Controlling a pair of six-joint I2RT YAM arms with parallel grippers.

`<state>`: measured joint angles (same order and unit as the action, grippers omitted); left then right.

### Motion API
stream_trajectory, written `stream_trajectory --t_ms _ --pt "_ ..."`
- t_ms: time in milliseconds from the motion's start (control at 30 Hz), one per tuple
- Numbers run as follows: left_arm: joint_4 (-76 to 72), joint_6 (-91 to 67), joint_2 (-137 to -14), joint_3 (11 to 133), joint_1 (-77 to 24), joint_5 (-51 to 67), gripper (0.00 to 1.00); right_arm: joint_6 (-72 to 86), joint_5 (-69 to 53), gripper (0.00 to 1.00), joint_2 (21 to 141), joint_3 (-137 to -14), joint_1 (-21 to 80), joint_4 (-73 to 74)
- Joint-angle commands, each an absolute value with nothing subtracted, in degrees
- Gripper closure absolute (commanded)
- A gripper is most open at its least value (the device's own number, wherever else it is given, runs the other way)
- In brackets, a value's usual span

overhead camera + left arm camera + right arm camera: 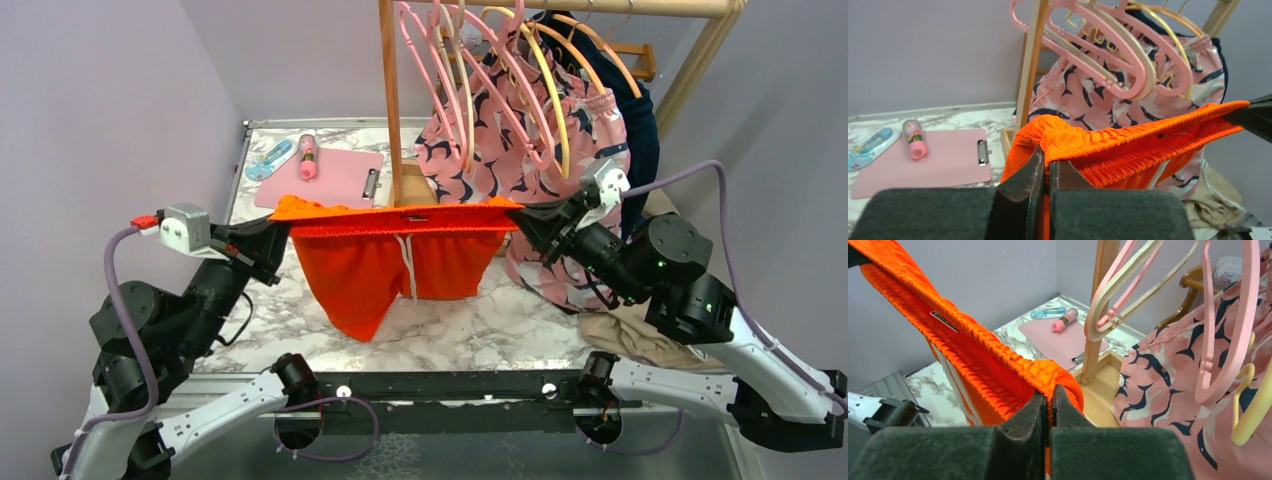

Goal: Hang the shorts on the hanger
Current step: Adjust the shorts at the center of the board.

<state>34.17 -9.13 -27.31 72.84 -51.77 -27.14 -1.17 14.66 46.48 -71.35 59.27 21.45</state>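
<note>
The bright orange-red shorts (385, 262) hang above the table, their elastic waistband pulled out level between my two grippers, the white drawstring dangling at the middle. My left gripper (284, 226) (1048, 159) is shut on the waistband's left end. At the right end, the right gripper (514, 221) (1049, 392) pinches the waistband (998, 357) shut. The thin pale-yellow hanger (553, 100) hangs on the wooden rail behind and to the right of the shorts, among other hangers, a little above the right gripper.
The wooden rack post (390, 100) stands just behind the waistband. Pink hangers (440, 70) and pink shark-pattern shorts (520, 140) hang from the rail. A pink clipboard (325, 178) and a pink bottle (308, 156) lie at the back left. A beige garment (630, 335) lies under the right arm.
</note>
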Motion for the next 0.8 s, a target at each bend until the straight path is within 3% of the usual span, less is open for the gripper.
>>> stream_trajectory --t_ms 0,300,767 --pt "33.08 -9.28 -25.19 67.74 -51.25 -31.49 1.0 -1.95 18.53 0.99 46.19 -66.62 58.77 21.84" --pt "33.18 -20.89 -25.83 50.99 -51.36 -33.71 1.0 10.85 17.88 0.99 47.12 -47.8 58.79 16.47" --pt "25.87 -30.69 -38.85 35.2 -51.26 -33.4 1.0 23.83 22.95 0.99 59.48 -36.95 58.8 7.85"
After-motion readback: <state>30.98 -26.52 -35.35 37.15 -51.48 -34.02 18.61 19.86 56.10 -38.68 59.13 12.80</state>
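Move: About 43 cm below the left hand lies the spot on the board where the shorts are to go, 6 cm ahead and some 16 cm to its right. For the right hand that spot is about 3 cm ahead, 17 cm to the left and 41 cm down. The front left corner of the rack base is roughly 20 cm ahead of the right hand and 24 cm to its left. The patterned shorts hang about 20 cm ahead and 15 cm to its right, 18 cm lower. Lowering the orange shorts briskly towards the board in front of the rack, both hands sink about 27 cm, each still pinching its end of the waistband. They draw together on the way down, the left drifting some 5 cm right and as much forward, the right a little left; both tip their fingers down about 30 degrees. ##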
